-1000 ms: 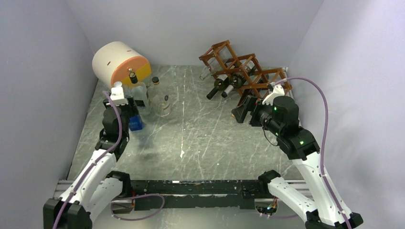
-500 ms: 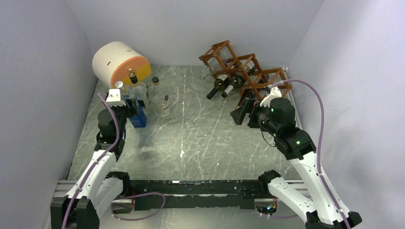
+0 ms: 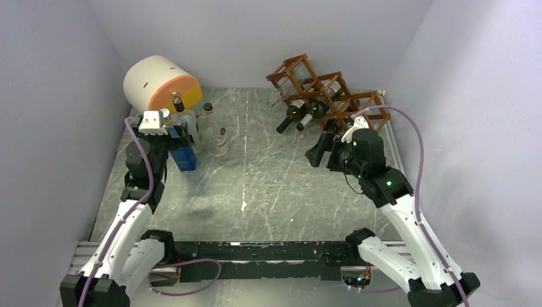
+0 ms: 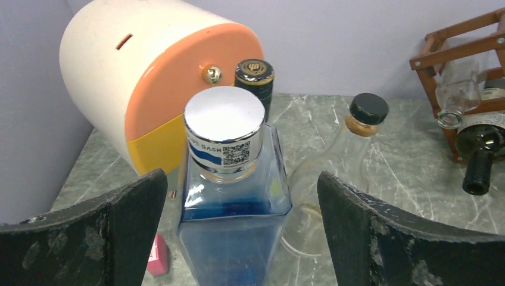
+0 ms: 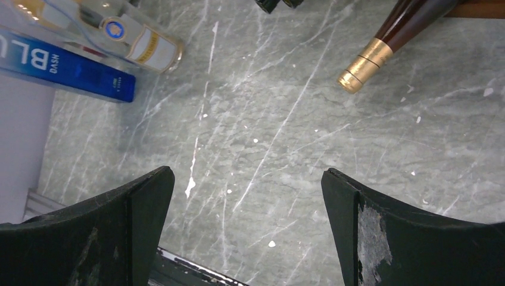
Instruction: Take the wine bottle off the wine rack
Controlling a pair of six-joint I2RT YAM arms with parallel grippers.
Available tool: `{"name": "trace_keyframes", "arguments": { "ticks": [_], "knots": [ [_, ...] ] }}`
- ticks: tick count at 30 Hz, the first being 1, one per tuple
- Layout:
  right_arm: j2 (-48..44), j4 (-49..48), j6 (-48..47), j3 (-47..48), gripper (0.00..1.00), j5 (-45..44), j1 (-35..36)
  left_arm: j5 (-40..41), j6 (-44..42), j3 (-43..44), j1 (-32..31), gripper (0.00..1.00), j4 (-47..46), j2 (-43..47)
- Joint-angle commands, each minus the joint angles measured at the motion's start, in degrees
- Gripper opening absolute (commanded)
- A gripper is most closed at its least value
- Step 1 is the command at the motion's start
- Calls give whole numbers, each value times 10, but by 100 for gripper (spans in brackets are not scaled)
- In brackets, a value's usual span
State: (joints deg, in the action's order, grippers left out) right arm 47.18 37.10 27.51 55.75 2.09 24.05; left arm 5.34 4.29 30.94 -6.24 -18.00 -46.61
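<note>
The reddish-brown wine rack [image 3: 329, 94] stands at the far right and shows at the right edge of the left wrist view [image 4: 461, 50]. Two dark wine bottles [image 3: 289, 119] lie in it, necks pointing out to the left. A brown bottle with a gold-foil neck [image 5: 381, 50] reaches out of the rack's low end, just beyond my right gripper [image 5: 247, 174]. That gripper [image 3: 317, 152] is open over bare table. My left gripper [image 4: 241, 179] stands open either side of an upright blue bottle [image 4: 235, 220] with a silver cap, without touching it.
A white-and-orange cylinder [image 3: 163, 82] lies at the far left. A dark-capped bottle [image 4: 255, 74] and a clear bottle with a black cap [image 4: 364, 119] stand behind the blue bottle [image 3: 183, 157]. A small pink thing [image 4: 156, 262] lies beside it. Grey walls close three sides.
My left gripper was shut on the blue bottle and has opened; the bottle now stands on the table by the other bottles. My right gripper has come down a little, near the rack's low end.
</note>
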Motion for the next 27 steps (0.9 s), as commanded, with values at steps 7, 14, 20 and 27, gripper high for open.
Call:
{"name": "trace_keyframes", "arguments": {
  "ticks": [7, 14, 20, 27],
  "knots": [
    [104, -46, 22, 29, 100, -111, -1, -57, -54, 96, -11, 100, 130, 94],
    [236, -148, 75, 67, 100, -146, -3, -265, -68, 117, -76, 99, 84, 89],
    [328, -245, 98, 82, 100, -170, -5, -232, -134, 156, -232, 97, 71, 13],
    [393, -316, 143, 80, 97, -214, -9, -241, -137, 93, -254, 97, 22, 27]
  ]
}}
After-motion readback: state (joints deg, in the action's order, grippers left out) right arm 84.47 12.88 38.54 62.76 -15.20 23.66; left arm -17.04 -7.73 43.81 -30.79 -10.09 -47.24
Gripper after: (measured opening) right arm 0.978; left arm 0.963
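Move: From the right gripper, the wine bottle with the silver-grey neck lies in the rack about 24 cm ahead, 1 cm right and 12 cm lower. The green wine bottle lies 7 cm left of it and about 5 cm lower; the gold-necked bottle is 14 cm ahead of the gripper, 5 cm right, 20 below. From the left gripper the silver-necked bottle is 14 cm ahead, 49 right, 13 lower; the blue bottle stands 6 cm straight ahead, 12 lower. Drive the open right gripper forward about 16 cm and down 8 towards the silver-grey neck, turning it some 20 degrees clockwise so the fingers line up either side of the neck; don't close yet. Meanwhile back the open left gripper up and away from the blue bottle, then swing it some 18 cm right, turning clockwise and sinking slightly. ##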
